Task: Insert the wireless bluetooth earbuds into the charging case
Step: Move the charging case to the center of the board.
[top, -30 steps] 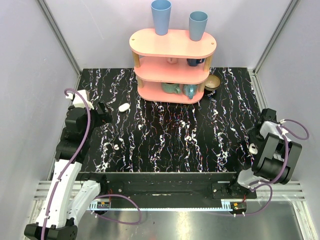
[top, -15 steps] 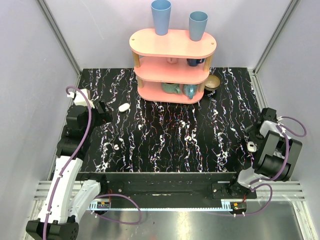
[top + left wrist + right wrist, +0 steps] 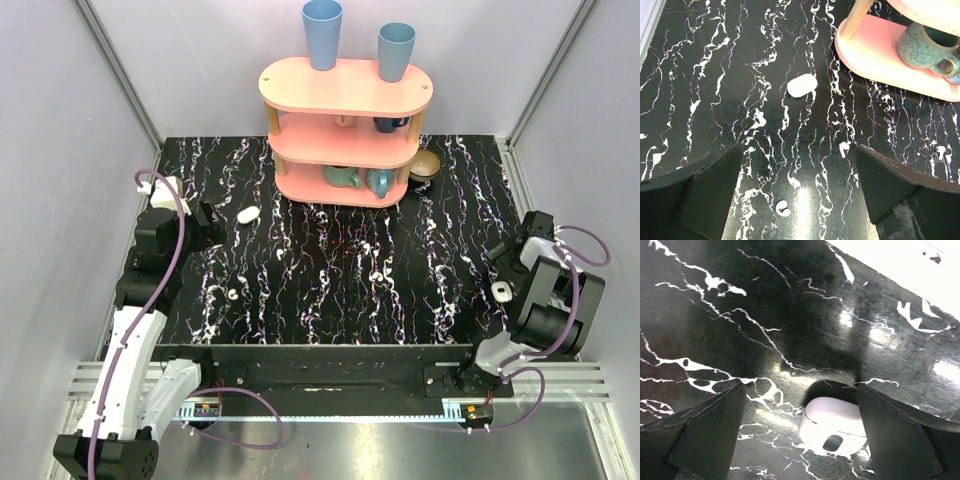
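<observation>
The charging case (image 3: 832,427) (image 3: 500,291) is a shut white glossy oval with a thin seam and a dark oval spot. It lies on the black marbled table near the right edge. My right gripper (image 3: 800,387) (image 3: 498,282) hangs open over it, with the case between the fingers, close to the right finger. One white earbud (image 3: 783,208) (image 3: 234,294) lies below my open left gripper (image 3: 800,150) (image 3: 210,228), and another earbud (image 3: 843,148) lies near its right finger. Nothing is held.
A second white oval thing (image 3: 801,85) (image 3: 248,214) lies ahead of the left gripper. A pink three-tier shelf (image 3: 345,90) stands at the back with blue cups on top and mugs inside. A brown bowl (image 3: 425,165) sits beside it. Grey walls close in both sides.
The right arm has shifted slightly back and left; the case sits a touch further left. The left arm edged a little toward the back.
</observation>
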### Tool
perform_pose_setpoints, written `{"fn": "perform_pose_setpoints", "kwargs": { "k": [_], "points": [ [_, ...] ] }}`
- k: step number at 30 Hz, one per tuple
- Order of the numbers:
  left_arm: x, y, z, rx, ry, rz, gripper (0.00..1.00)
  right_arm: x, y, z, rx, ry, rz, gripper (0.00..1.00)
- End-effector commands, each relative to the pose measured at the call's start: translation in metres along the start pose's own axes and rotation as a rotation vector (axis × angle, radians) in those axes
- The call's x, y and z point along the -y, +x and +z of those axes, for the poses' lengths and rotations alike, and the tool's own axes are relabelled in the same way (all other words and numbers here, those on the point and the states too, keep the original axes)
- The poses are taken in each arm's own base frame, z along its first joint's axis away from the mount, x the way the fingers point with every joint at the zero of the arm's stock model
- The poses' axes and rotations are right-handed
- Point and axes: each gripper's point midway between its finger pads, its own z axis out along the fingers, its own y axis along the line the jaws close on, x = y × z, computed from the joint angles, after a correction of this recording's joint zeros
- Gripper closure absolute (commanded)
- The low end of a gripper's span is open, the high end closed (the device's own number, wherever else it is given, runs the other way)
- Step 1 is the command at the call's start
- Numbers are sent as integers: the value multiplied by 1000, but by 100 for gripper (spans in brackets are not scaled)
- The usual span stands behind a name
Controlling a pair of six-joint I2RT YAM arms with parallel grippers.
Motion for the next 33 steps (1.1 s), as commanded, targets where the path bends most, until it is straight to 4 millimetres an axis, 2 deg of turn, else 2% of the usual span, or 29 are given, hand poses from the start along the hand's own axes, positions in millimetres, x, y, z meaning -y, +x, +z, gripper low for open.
{"fn": "perform_pose_setpoints", "kwargs": {
  "k": [1, 5, 10, 17, 24, 30, 33],
  "points": [
    [4, -12, -4, 39, 24, -8, 1, -17, 31, 3, -109, -92, 29, 0],
    [4, -15, -7, 50, 22, -9, 1, -19, 31, -6, -113, -110, 27, 0],
    [5, -15, -7, 53, 31, -11, 1, -23, 50, -11, -179, -139, 52, 0],
    [4, -16, -12, 63, 29, -12, 1, -25, 64, -23, -193, -183, 70, 0],
    [2, -19, -18, 89, 20, -14, 1, -17, 74, -35, -206, -179, 25, 0],
    [9, -15, -15, 60, 52, -10, 1, -35, 88, -61, -244, -254, 1, 0],
    [10, -13, -14, 50, 60, -10, 1, -25, 87, -57, -208, -196, -12, 0]
  ]
}}
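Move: The charging case lies about 3 cm back and 1 cm left of the low, open right hand, between its fingers and right up against the rear one, about 1 cm below the hand point. The nearest earbud is some 35 cm to that hand's left and 1 cm ahead; another lies about 39 cm left and 9 cm ahead. From the raised left hand, the case is roughly 75 cm right, 6 cm back and 24 cm lower. With its rear finger still against the charging case and both fingers staying wide open, the right hand noses just over 1 cm forward, then sweeps about 10 cm left, pushing the case along the board away from the right wall and towards the middle. It gathers speed near the end, drawing back some 3 cm from its farthest reach and creeping up 1 cm, while the wrist tilts about 15 degrees so that the fingertips swing left. ##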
